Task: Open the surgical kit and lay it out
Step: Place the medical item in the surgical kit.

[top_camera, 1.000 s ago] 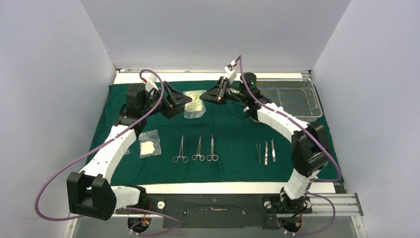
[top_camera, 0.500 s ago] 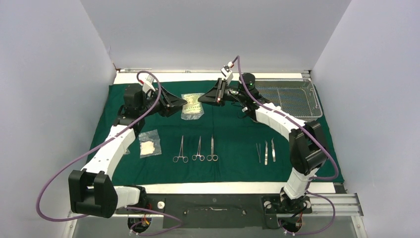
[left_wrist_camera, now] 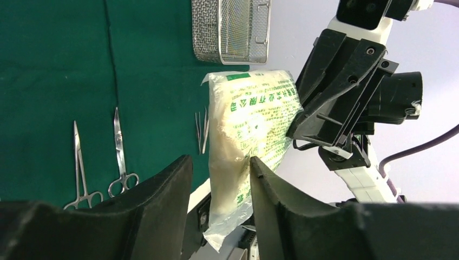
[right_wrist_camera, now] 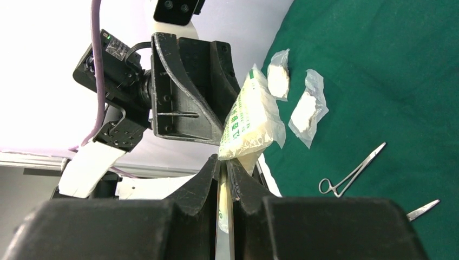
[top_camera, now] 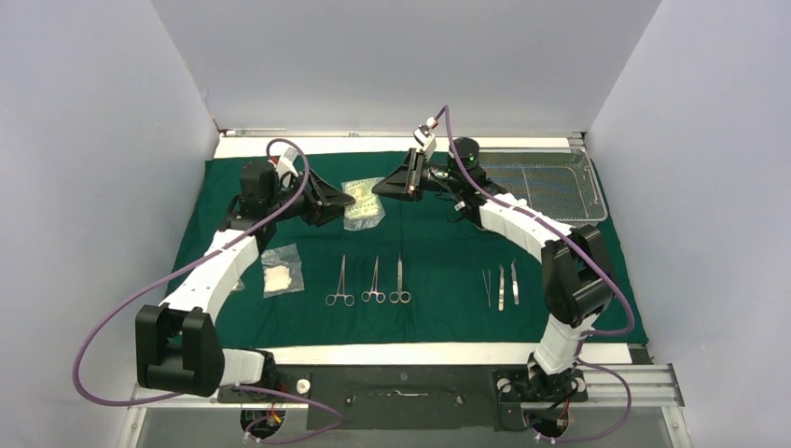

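Observation:
A puffy clear gauze packet (top_camera: pixel 362 203) with green print hangs above the dark green drape (top_camera: pixel 438 252). My right gripper (top_camera: pixel 376 188) is shut on its right edge; in the right wrist view the jaws (right_wrist_camera: pixel 224 160) pinch the plastic of the packet (right_wrist_camera: pixel 250 122). My left gripper (top_camera: pixel 347 193) reaches in from the left. Its jaws (left_wrist_camera: pixel 221 158) stand half apart around the packet (left_wrist_camera: pixel 249 119): one finger touches it and a gap shows on the other side. Three ring-handled forceps (top_camera: pixel 373 285) and the tweezers (top_camera: pixel 501 285) lie in rows on the drape.
The silver wire-mesh tray (top_camera: pixel 546 187) sits at the back right on the drape. A small opened gauze packet (top_camera: pixel 282 271) lies at the left, under my left forearm. White walls close in the left, right and back sides.
My left gripper's jaws have narrowed from wide apart to half apart around the packet. The right gripper has drawn the packet slightly toward the front and to the left.

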Available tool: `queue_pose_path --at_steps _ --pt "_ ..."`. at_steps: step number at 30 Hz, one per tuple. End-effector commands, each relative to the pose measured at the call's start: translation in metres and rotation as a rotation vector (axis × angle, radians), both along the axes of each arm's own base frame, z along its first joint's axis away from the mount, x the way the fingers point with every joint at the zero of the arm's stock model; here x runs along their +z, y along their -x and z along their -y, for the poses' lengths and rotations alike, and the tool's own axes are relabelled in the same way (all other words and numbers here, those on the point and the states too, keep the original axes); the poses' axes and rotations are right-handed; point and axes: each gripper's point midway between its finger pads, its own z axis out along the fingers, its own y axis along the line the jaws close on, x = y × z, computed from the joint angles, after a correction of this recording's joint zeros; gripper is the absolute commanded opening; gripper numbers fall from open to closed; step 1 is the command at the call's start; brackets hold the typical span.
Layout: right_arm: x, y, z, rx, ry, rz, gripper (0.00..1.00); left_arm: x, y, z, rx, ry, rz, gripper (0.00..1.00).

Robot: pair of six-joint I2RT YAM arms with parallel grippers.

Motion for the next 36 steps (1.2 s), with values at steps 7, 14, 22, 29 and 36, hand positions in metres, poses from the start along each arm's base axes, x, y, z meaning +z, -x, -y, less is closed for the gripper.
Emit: queue_pose_path --at_steps 7,14,22,29,36 --pt "0.006 -0.006 -0.007 0.024 0.033 0.102 0.28 0.018 -0.011 -0.011 0.002 -0.024 0.082 0.0" --pt "-0.02 -0.032 0.013 -0.096 0.24 0.135 0.72 -0.021 0.004 -0.064 0.076 -0.292 0.001 0.0" --pt "-0.05 -0.056 0.045 -0.186 0.314 0.03 0.73 -0.067 0.051 -0.148 0.151 -0.798 -0.2 0.0" --pt "-0.066 -0.072 0.068 -0.235 0.328 -0.041 0.71 -0.075 0.067 -0.221 0.316 -1.114 -0.377 0.0" --pt "-0.075 -0.079 0.084 -0.254 0.333 -0.086 0.7 -0.084 0.067 -0.277 0.408 -1.433 -0.51 0.0"
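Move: The medical item hangs from the right fingertips, its middle about 3 cm to the left of that hand and 3 cm lower. From the left hand it lies about 3 cm to the right and 1 cm back, level with its half-open fingers. On the cloth, about 23 cm below the left hand, a gauze packet lies 20 cm left and 3 cm back, another packet 33 cm left and 5 cm back, and the nearest scissors 5 cm left and 5 cm back. The left fingers shut on the medical item and pinch it, and only then does the right hand open wide and let go, backing off forward, down and to the right, roughly 7 cm each way. Keeping its pinch, the left hand swings some 23 cm left, sinking and drawing back a little, and rolls about 75 degrees until its fingers point steeply down towards the gap between the two packets. ##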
